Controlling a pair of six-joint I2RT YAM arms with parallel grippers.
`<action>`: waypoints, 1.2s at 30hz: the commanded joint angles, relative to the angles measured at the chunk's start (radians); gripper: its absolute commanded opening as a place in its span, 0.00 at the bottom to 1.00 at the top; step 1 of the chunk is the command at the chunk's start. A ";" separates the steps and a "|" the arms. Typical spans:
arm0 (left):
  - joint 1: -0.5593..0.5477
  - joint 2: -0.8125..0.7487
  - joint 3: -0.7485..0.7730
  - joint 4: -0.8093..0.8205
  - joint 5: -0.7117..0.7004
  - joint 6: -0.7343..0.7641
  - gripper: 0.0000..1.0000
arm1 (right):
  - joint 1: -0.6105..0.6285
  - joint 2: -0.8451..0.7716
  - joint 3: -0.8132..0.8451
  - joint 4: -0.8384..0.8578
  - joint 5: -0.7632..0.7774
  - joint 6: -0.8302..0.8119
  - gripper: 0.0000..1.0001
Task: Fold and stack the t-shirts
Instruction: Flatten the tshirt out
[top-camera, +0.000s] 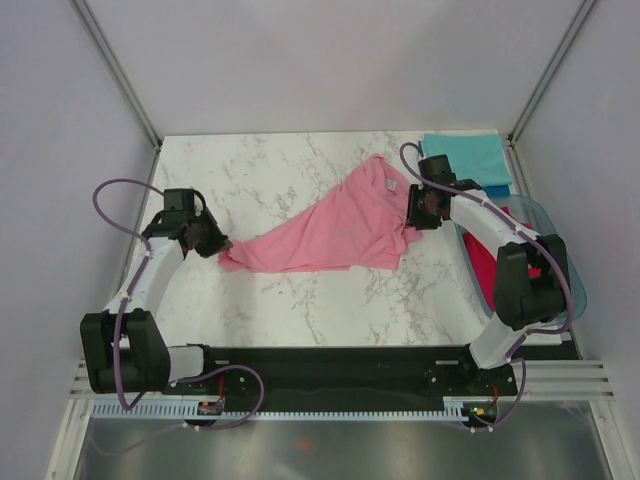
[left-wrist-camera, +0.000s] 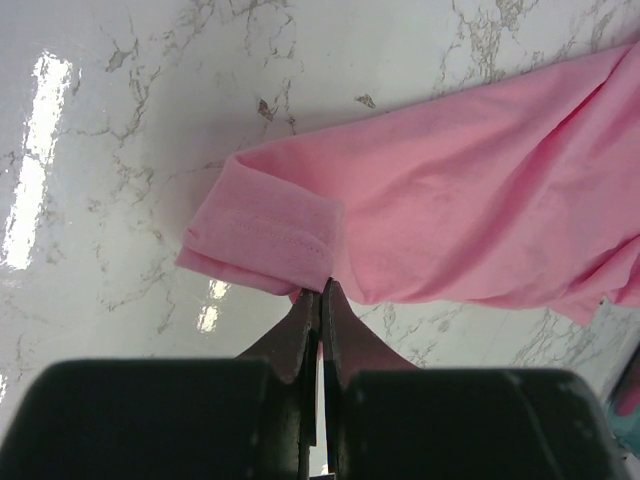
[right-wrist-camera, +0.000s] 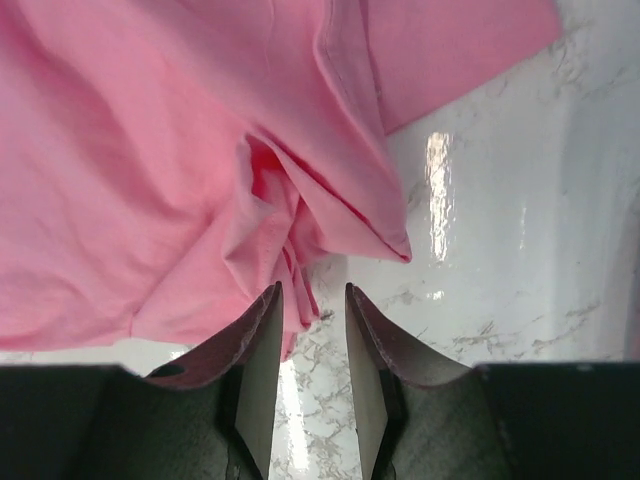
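Note:
A light pink t-shirt (top-camera: 330, 225) lies stretched across the marble table, wide at the right and narrowing to a point at the left. My left gripper (top-camera: 218, 243) is shut on that left point; in the left wrist view its fingertips (left-wrist-camera: 320, 290) pinch the edge of the pink t-shirt (left-wrist-camera: 450, 200) beside a folded hem. My right gripper (top-camera: 415, 215) stands open at the shirt's bunched right end. In the right wrist view a loose fold of the pink t-shirt (right-wrist-camera: 150, 150) hangs by the left finger, inside the right gripper (right-wrist-camera: 312, 290), unclamped.
A teal t-shirt (top-camera: 462, 155) lies flat at the back right corner with a blue one (top-camera: 497, 190) showing under it. A clear bluish tub (top-camera: 560, 250) at the right edge holds a crimson t-shirt (top-camera: 485, 262). Grey walls close in the table.

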 joint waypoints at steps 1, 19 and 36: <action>0.000 -0.003 0.028 0.044 0.028 -0.021 0.02 | -0.030 -0.009 -0.067 0.087 -0.108 -0.017 0.39; 0.002 -0.009 0.025 0.046 0.024 -0.009 0.02 | -0.046 0.059 -0.233 0.404 -0.175 0.206 0.38; 0.000 -0.008 0.020 0.051 0.036 -0.011 0.02 | -0.046 0.022 -0.267 0.533 -0.208 0.216 0.40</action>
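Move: The bunched folds at the pink t-shirt's right side lie about 7 cm below the right gripper, some 3 cm to its left and 1 cm ahead. The shirt's neck tag is roughly 10 cm ahead and 4 cm left of that gripper; the folded teal shirt sits about 15 cm ahead and 12 cm right. The laundry basket's middle is some 24 cm right, 7 cm back. From the left gripper the folds are about 37 cm right, 1 cm ahead, 8 cm below. Lower the right gripper about 6 cm into the bunched folds, easing it some 3 cm left on the way and tilting it nearly 20 degrees so the fingertips swing left. Keep its fingers partly open, astride the small ridge of pink cloth, and finish with a slight creep forward. Hold the left gripper where it is, still pinching the shirt's left end. ##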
